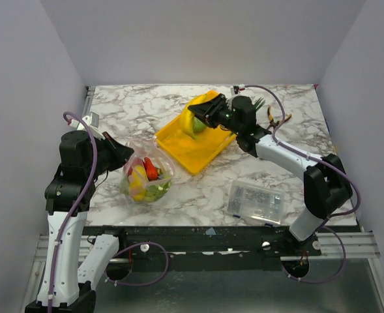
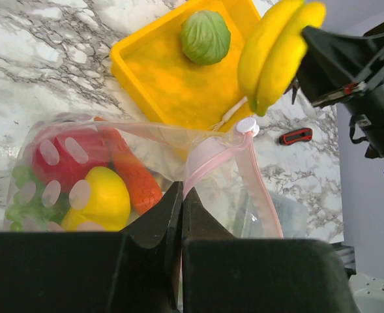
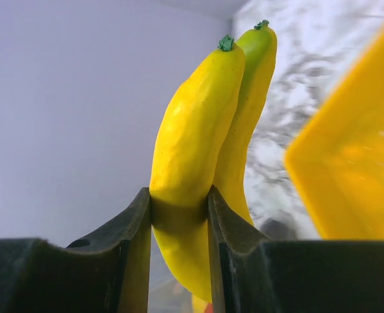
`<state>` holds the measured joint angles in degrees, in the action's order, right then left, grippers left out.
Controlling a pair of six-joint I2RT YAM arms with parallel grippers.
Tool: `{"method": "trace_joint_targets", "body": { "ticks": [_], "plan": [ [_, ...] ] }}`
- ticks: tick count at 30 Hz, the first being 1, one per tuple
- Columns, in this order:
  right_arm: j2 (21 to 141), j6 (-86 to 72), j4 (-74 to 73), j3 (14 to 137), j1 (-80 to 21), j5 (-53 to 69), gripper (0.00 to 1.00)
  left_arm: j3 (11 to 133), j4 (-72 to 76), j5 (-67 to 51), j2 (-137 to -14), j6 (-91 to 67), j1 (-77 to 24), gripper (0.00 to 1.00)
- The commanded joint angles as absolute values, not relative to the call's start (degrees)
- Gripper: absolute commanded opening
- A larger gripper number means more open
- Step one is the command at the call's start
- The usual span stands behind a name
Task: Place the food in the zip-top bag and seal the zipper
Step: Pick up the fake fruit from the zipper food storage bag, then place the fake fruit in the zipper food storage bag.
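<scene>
The clear zip-top bag (image 1: 147,177) lies left of centre with its mouth turned toward my left gripper (image 1: 122,155). That gripper (image 2: 181,194) is shut on the pink zipper (image 2: 211,160) at the mouth edge. Inside the bag are a red tomato (image 2: 68,156), a yellow piece (image 2: 103,199), an orange-red piece (image 2: 132,177) and green leafy bits (image 2: 19,205). My right gripper (image 1: 201,112) is shut on the yellow bananas (image 3: 205,130) and holds them in the air over the yellow tray (image 1: 198,147). A green leafy ball (image 2: 205,37) rests in the tray.
A rigid clear box of small parts (image 1: 255,201) sits at the front right. Yellow-handled pliers (image 1: 274,118) lie behind the right arm, and a red utility knife (image 2: 296,136) lies right of the tray. Walls close off the table at the back and both sides.
</scene>
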<state>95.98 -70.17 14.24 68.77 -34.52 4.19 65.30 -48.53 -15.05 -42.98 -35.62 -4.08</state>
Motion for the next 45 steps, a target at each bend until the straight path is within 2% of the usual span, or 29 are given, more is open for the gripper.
{"method": "trace_joint_targets", "body": {
  "ticks": [1,5,8,22,30,41,45],
  "plan": [
    [95.1,-66.4,40.0,68.5,-33.2,32.5,0.0,65.6,-47.1,-16.1,-43.3,-35.9,-3.6,0.0],
    [94.9,-77.1,56.1,66.7,-34.0,37.8,0.0,65.8,-47.4,-16.3,-43.5,-36.2,-3.7,0.0],
    [93.5,-79.0,60.1,66.4,-36.2,37.2,0.0,65.7,-47.3,-17.0,-43.5,-36.3,-3.6,0.0],
    [88.4,-63.9,55.8,62.3,-52.4,22.6,0.0,67.0,-48.0,-18.6,-43.8,-36.4,-3.6,0.0],
    [87.6,-62.9,60.4,53.9,-58.4,3.9,0.0,66.2,-47.8,-18.9,-42.8,-36.9,-3.6,0.0],
    [86.1,-62.3,46.7,54.4,-66.9,-19.3,0.0,67.2,-47.8,-18.9,-42.7,-37.6,-3.6,0.0],
    [87.3,-59.1,42.1,56.3,-68.6,-21.1,0.0,67.3,-46.7,-19.8,-42.6,-38.5,-3.6,0.0]
  ]
}}
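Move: The right hand already holds the pair of bananas clear of the yellow tray; they are bound for the open mouth of the zip-top bag, about 21 cm back towards the base, 14 cm to the left and roughly level with this hand. The tray's middle is some 3 cm ahead, 2 cm to the right and 20 cm below, the cabbage about 8 cm ahead, 3 cm right and 17 cm below. From the left hand, pinching the bag's edge, the mouth is roughly 6 cm right, level fore-and-aft, 4 cm lower. Keeping its grip on the bananas, the right hand sweeps quickly back and to the left away from the tray in an arc, climbing about 18 cm and swinging its fingertips up and counter-clockwise, then sinks about half of that climb beside the bag mouth while still easing left, some 21 cm back in all, with part of that wrist swing undone. The left hand stays nearly in place with shut fingers and keeps pinching the bag's edge, holding the mouth open for the bananas. ##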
